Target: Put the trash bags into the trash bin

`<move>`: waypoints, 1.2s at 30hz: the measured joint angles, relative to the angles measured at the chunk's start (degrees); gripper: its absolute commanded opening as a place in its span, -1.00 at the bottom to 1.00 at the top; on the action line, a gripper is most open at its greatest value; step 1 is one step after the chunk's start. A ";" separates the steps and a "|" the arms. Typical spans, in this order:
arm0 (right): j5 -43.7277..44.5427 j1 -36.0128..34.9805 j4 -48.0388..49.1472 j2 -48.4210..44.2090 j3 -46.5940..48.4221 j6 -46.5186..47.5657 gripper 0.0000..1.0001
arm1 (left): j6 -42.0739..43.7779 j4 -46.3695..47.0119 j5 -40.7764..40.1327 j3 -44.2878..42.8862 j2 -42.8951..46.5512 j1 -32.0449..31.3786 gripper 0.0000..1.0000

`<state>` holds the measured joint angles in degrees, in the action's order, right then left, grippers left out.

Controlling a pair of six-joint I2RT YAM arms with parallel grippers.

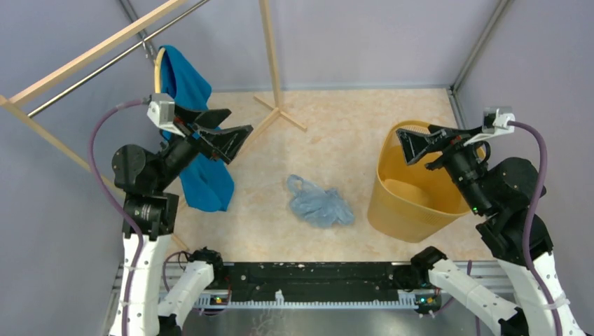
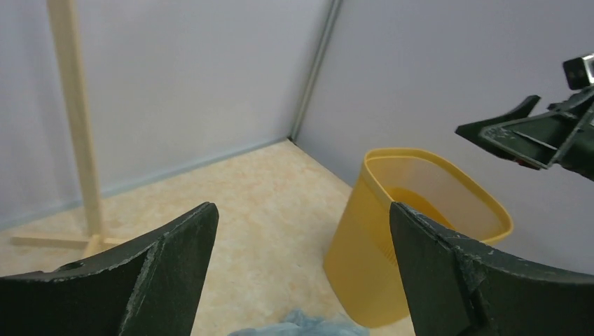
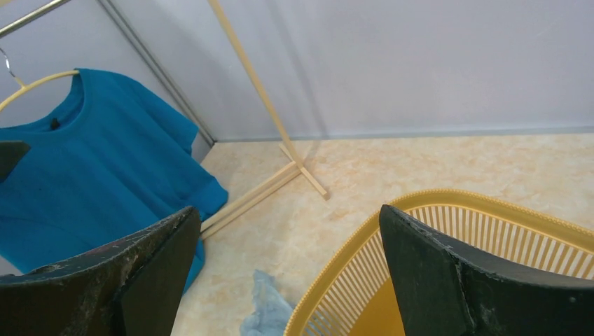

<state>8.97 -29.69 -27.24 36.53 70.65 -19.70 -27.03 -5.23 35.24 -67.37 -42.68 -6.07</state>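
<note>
The trash bag point(image 1: 320, 203), a crumpled pale blue-grey plastic bag with a loop handle, lies on the floor in the middle, just left of the trash bin. Its top edge shows low in the left wrist view point(image 2: 302, 326) and in the right wrist view point(image 3: 266, 311). The trash bin point(image 1: 413, 183) is a round yellow-orange basket standing upright and empty at the right point(image 2: 413, 238) point(image 3: 448, 245). My left gripper point(image 1: 228, 133) hangs open and empty above the floor at the left point(image 2: 302, 238). My right gripper point(image 1: 427, 143) is open and empty over the bin.
A teal-blue shirt point(image 1: 196, 133) hangs on a hanger from a wooden clothes rack point(image 1: 270, 63) at the back left, right behind my left arm point(image 3: 91, 189). Grey walls close in the floor on three sides.
</note>
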 measured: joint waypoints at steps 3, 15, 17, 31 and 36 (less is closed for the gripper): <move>0.31 0.00 -0.48 0.09 -0.22 0.07 0.97 | -3.02 2.36 4.68 0.57 -2.82 0.00 0.96; -3.41 0.00 0.09 2.60 -0.94 -0.50 0.97 | -4.07 4.57 3.96 4.28 -11.10 -18.60 0.96; -3.89 0.00 0.44 2.62 -1.14 -0.81 0.97 | -2.97 4.59 1.77 4.50 -12.57 -23.93 0.97; -3.76 0.00 0.59 1.86 -2.01 -1.42 0.97 | 7.15 -3.76 -28.96 8.28 -27.08 -50.82 0.97; -3.21 0.00 0.04 1.88 -2.01 -1.46 0.97 | 8.07 -6.32 -35.56 8.37 -34.51 -54.93 0.97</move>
<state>5.76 -29.69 -27.20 38.41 68.64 -21.17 -18.96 -11.55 -0.32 -59.00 -77.19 -60.99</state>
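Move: The trash bag lies on the table some 18 cm to the right of the left hand, nearly level with it, and about 46 cm below. The yellow bin's middle is roughly 26 cm to the right of the bag and a couple of centimetres farther out; the blue shirt hangs about 12 cm to the left hand's left and 10 cm ahead of it, its middle lower than the hand. From the right hand, the bag is about 14 cm left, 2 cm ahead and 42 cm below. Down and to the right the left hand swoops towards the trash bag, away from the shirt, swinging sideways first and then dropping ever more steeply: about 29 cm down and 22 cm right in all. On the way the wrist tips the fingers some 30 degrees downward and rolls the hand's left side up; the fingers stay wide open and are still descending above the bag. The right hand drifts only about 2 cm left and down above the bin, open. ##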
